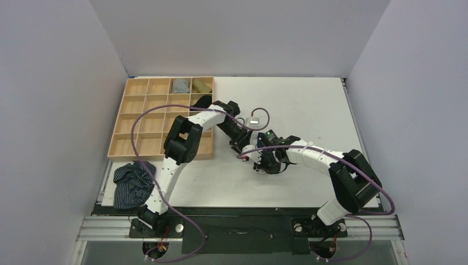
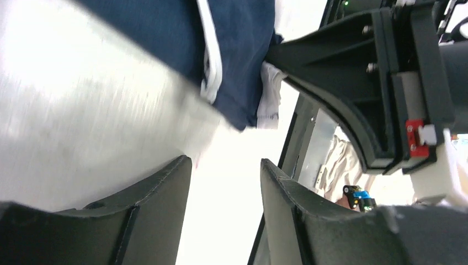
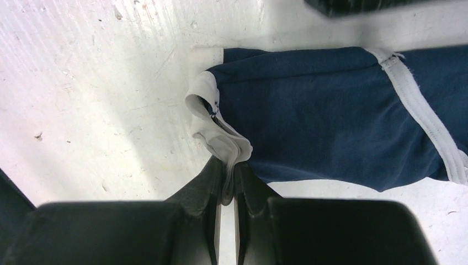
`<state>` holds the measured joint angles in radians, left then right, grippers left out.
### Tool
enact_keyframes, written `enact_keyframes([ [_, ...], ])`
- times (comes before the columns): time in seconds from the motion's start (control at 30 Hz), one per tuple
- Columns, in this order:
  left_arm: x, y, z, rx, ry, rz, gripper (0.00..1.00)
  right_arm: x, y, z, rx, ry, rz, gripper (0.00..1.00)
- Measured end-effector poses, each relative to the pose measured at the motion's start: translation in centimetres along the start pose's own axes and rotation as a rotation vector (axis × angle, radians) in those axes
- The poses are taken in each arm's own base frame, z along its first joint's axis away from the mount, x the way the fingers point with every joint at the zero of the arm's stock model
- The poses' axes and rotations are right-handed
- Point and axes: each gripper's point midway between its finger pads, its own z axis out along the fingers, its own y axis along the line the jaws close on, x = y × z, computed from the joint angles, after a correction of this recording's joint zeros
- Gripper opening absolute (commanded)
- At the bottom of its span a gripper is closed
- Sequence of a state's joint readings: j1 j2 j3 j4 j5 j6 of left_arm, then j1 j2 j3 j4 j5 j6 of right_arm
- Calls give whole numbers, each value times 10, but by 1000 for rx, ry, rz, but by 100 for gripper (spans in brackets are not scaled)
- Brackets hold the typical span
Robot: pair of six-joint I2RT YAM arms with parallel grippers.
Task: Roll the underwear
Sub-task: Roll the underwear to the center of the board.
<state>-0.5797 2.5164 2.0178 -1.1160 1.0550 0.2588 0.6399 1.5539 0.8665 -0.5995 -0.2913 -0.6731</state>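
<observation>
The underwear (image 3: 320, 110) is navy-blue fabric with white trim, lying flat on the white table. In the right wrist view my right gripper (image 3: 227, 179) is shut on a bunched fold of its white waistband at the left end. My left gripper (image 2: 226, 163) stands open just left of the underwear (image 2: 165, 33), with only bright table between its fingers. One black finger (image 2: 331, 66) of the right gripper reaches into the fabric's edge there. In the top view both grippers meet mid-table, left (image 1: 243, 144) and right (image 1: 265, 161), and they hide the underwear.
A wooden compartment tray (image 1: 124, 124) sits at the back left under the left arm, with rolled items (image 1: 180, 85) and a black roll (image 1: 203, 101) in its far cells. A striped garment (image 1: 132, 185) lies at the near left. Walls close the left, back and right.
</observation>
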Motion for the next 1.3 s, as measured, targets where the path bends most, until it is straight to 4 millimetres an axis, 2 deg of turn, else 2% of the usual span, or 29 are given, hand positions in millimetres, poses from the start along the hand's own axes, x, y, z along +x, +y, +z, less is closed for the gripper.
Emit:
enact_keyframes([
  [0.27, 13, 6, -32, -109, -98, 38, 48, -4, 0, -8, -36, -21, 31, 0],
  [0.5, 22, 0, -65, -233, -305, 87, 49, -12, -12, -22, -92, -91, 114, 0],
  [0.6, 20, -7, -74, -293, -399, 149, 49, -15, -18, -20, -148, -106, 155, 0],
  [0.8, 18, -14, -86, -381, -511, 253, 50, -12, -20, -4, -342, -84, 239, 0],
  [1.0, 24, -21, -86, -461, -535, 376, 50, -10, -15, 0, -514, -81, 320, 0],
  [1.17, 30, -45, -64, -508, -504, 568, 51, -9, -4, -2, -660, -67, 361, 0],
  [1.3, 29, -51, -51, -543, -466, 671, 51, -8, 5, -4, -768, -51, 395, 0],
])
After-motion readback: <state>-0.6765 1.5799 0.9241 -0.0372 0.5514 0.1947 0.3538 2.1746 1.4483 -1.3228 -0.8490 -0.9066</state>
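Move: In the right hand's fingers is the underwear's white waistband, at the cloth's near end; the underwear's middle lies about 7 cm ahead and 3 cm left of that hand, near its height. From the open left hand, that middle is roughly 6 cm right, 2 cm ahead and 2 cm below. The wooden organizer's middle lies some 32 cm left and 14 cm ahead of the left hand; its black roll, 17 cm left and 20 cm ahead. Keeping its pinch on the waistband, the right hand lifts about 3 cm while easing forward, then sinks part way and draws back, tipping nearly 50 degrees so its fingertips swing back towards the base. The left hand, still open, clears off left and up about 7 cm, then comes back towards the base and slightly right, turning its fingers more steeply down. ##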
